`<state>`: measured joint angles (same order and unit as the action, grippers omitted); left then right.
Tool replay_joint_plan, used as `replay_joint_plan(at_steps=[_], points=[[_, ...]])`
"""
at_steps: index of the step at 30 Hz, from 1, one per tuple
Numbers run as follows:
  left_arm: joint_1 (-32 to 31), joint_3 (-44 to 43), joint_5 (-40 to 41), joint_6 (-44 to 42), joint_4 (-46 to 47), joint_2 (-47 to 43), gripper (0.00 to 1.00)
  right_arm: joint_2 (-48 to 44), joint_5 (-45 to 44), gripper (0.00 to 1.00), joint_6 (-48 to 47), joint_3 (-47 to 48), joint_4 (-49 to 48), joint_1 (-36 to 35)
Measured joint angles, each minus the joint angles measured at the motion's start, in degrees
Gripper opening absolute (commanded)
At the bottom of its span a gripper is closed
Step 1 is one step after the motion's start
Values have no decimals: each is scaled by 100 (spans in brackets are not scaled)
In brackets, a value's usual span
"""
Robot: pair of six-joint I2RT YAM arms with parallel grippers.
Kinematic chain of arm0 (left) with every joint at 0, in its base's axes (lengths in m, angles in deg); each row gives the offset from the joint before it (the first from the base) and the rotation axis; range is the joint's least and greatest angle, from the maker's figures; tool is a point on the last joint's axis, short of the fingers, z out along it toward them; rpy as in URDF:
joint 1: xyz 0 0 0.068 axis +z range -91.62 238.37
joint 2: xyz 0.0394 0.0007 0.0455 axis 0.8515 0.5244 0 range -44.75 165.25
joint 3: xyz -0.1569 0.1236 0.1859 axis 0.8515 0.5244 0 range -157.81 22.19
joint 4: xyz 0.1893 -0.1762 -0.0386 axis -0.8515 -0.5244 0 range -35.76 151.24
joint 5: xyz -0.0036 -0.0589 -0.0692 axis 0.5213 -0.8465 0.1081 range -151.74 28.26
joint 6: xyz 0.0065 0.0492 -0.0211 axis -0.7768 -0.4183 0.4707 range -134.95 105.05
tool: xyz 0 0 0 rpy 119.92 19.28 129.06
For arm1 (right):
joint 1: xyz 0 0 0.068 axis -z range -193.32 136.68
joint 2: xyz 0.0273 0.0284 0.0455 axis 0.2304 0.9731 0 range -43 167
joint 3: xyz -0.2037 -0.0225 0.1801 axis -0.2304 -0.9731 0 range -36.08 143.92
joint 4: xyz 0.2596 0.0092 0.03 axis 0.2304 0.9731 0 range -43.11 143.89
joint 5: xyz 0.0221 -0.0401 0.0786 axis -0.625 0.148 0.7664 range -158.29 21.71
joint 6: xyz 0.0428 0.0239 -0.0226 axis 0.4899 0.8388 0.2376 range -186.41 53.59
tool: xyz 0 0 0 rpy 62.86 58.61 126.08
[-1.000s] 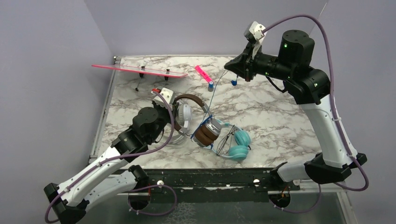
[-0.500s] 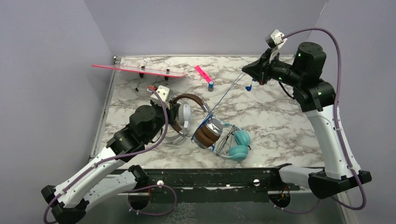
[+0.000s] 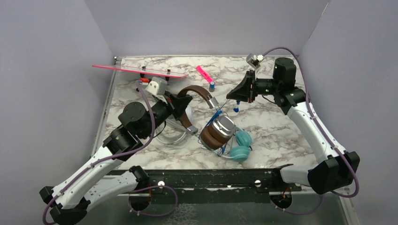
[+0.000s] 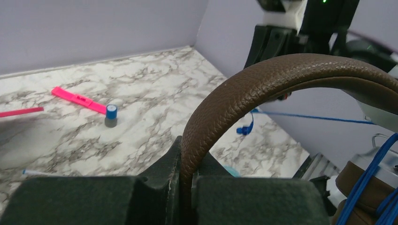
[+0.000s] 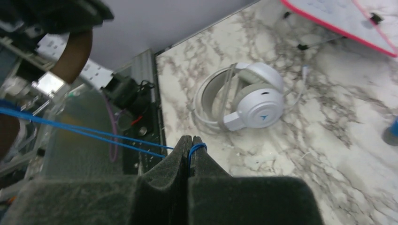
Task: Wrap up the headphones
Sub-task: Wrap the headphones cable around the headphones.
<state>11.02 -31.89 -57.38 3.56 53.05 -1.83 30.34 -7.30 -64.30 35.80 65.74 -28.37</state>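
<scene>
My left gripper (image 3: 182,100) (image 4: 187,147) is shut on the leather band of the brown headphones (image 3: 199,91) (image 4: 281,75), holding it raised. Their brown cups (image 3: 218,133) hang low at centre with blue cord (image 3: 217,115) wound around them. That cord runs up to my right gripper (image 3: 233,96) (image 5: 190,140), which is shut on it; the blue cord (image 5: 117,136) loops over the fingertips, and its plug (image 3: 237,108) (image 4: 244,130) dangles. The teal headphones (image 3: 240,146) lie beside the cups. The white headphones (image 5: 253,101) (image 3: 171,136) lie on the table, partly under my left arm.
A clear board with a pink edge (image 3: 141,70) stands on small legs at the back left. A pink marker (image 3: 203,72) (image 4: 77,99) and a small blue-topped cap (image 3: 212,86) (image 4: 111,115) lie at the back centre. Purple walls close in the marble table (image 3: 281,122).
My right arm has swung down and left from high at the back right, still holding the cord. My left gripper has lifted and turned the brown band; the cups shifted slightly right.
</scene>
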Motion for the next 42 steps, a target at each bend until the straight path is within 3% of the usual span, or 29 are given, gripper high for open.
replay_joint_plan(at_steps=[7,14,17,24,32,42], points=[[0,-942,286,175,398,688,0,-393,1545,1,1934,-1427,-2798,0],[-2,-1309,693,-31,472,664,0,-715,2218,1,2457,-1495,-3630,0],[-2,-1309,710,-122,531,474,0,-758,2175,1,3152,-1510,-4293,0],[-2,-1137,769,-136,645,-125,0,-890,1333,1,4260,-1060,-4483,11],[-2,-988,931,-190,590,-654,0,-955,1132,1,5954,-1458,-6155,20],[-2,-1294,1093,-422,595,-833,0,-1008,1390,1,6122,-1598,-6824,33]])
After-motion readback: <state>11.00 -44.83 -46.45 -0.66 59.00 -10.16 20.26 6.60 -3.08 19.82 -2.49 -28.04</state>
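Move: The left gripper already holds the brown headband; the headphones' ear cups sit about 9 cm back, 9 cm right and 5 cm below it. From the right gripper, which pinches the blue cable, the cups are roughly 10 cm back, 3 cm left and about level. The blue earbuds dangle some 8 cm below that hand, 2 cm right. The teal headphones lie about 15 cm back, 7 cm right and 26 cm below it. Keep the headband gripped and lift the left gripper about 16 cm, swinging it left by some 10 cm and a little back once the first half of the rise is done, its fingers tipping up about 20 degrees. Meanwhile draw the right gripper back about 8 cm, still pinching the blue cable, then raise it 6–7 cm while the fingers tip up some 20 degrees, so the cups pull away leftward from the cable hand. ##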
